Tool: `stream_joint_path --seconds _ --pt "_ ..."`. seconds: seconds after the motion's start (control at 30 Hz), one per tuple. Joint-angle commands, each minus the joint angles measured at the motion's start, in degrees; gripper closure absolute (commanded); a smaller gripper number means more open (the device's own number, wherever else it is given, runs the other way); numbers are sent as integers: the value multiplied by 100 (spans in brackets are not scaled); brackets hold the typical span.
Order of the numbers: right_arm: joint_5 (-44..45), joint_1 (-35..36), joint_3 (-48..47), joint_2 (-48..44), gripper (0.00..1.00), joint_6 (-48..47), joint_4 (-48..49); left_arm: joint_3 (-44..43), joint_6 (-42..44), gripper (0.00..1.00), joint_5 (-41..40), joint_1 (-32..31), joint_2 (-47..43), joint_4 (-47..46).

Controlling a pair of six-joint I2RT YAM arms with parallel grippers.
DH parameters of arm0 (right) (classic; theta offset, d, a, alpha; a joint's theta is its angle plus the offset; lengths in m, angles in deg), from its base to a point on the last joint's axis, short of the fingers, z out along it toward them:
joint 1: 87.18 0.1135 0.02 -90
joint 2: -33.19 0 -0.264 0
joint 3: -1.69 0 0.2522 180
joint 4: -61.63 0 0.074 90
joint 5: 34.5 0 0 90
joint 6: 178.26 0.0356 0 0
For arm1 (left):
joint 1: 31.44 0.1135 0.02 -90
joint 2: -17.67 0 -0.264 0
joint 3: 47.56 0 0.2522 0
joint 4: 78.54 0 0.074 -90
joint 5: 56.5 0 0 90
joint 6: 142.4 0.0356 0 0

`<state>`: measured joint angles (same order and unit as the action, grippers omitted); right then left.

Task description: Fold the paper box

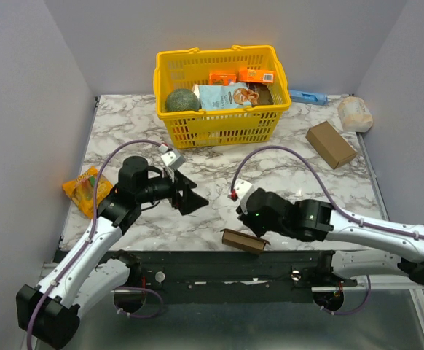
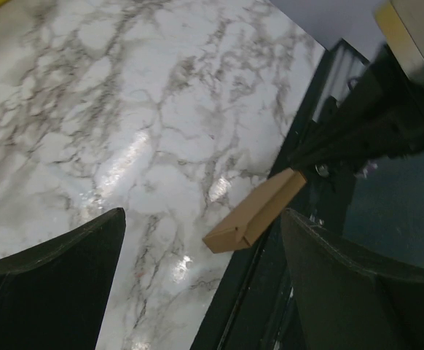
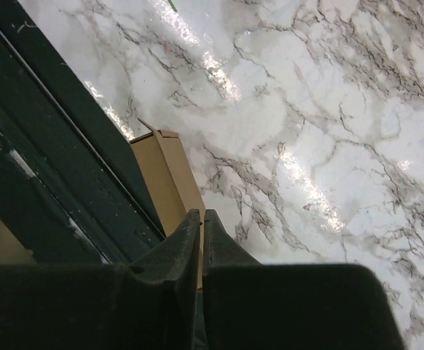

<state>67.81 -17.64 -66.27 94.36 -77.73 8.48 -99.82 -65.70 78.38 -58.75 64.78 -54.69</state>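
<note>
The paper box [image 1: 244,240] stands in shape at the table's near edge, a narrow brown cardboard box partly over the dark rail. My right gripper [image 1: 260,235] hovers above it. In the right wrist view the paper box [image 3: 165,171] runs in under the fingertips, and the right gripper [image 3: 202,213] has its jaws shut on nothing above the box. My left gripper [image 1: 191,197] hovers to the left of the box, open and empty. In the left wrist view the paper box [image 2: 256,211] shows beyond the wide-apart jaws of the left gripper [image 2: 203,213].
A yellow basket [image 1: 219,131] full of groceries stands at the back centre. A thicker brown carton [image 1: 331,144] and a pale wrapped item [image 1: 355,113] sit at the back right. An orange snack packet [image 1: 87,188] lies at the left edge. The black rail [image 1: 219,266] borders the near edge.
</note>
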Motion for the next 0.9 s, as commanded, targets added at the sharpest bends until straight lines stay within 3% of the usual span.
stream_joint_path --seconds 0.0,0.13,0.17,0.23,0.27,0.33,0.53,0.87 --pt "-1162 -388 269 -386 87 -340 248 80 556 2 252 -748 -141 45" --pt "-1161 -388 401 -474 72 -393 275 36 671 1 -381 -978 -115 265" --pt "-1205 -388 427 -483 54 -402 275 -34 714 1 -497 -987 -115 379" --pt "-1556 -388 576 -483 38 -463 362 -70 689 1 -655 -978 -132 380" --pt "-1618 -388 646 -474 21 -472 397 -52 636 1 -682 -978 -141 336" --pt "-1653 -388 674 -413 12 -542 477 -52 644 1 -700 -969 -202 319" --pt "-1531 -388 489 255 0 -578 416 -61 688 1 -911 -969 -281 424" --pt "-1267 -283 208 1221 2 -384 231 -70 654 1 -1210 -917 -501 407"
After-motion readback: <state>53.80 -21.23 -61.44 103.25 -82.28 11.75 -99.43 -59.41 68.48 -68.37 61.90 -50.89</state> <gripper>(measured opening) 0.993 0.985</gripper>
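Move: The paper box lies along the table's front edge, about 13 cm below my right hand, some 3 cm back and 3 cm to its left. That table edge runs roughly 7 cm back from this hand, and my left gripper hangs about 20 cm to its left, 4 cm farther out and 6 cm higher. From my left hand the box is about 17 cm to the right, 8 cm back and 19 cm below. I spread my right fingers from nearly shut to wide while easing that hand back about 2 cm, then sink it some 7 cm towards the paper box, tipping the fingers 10 to 15 degrees nearer to straight down and turning a little counter-clockwise, one finger to each side of the box but still above it. My left hand, staying open, swings about 4 cm back and 2 cm right, then drifts half of that out again. ##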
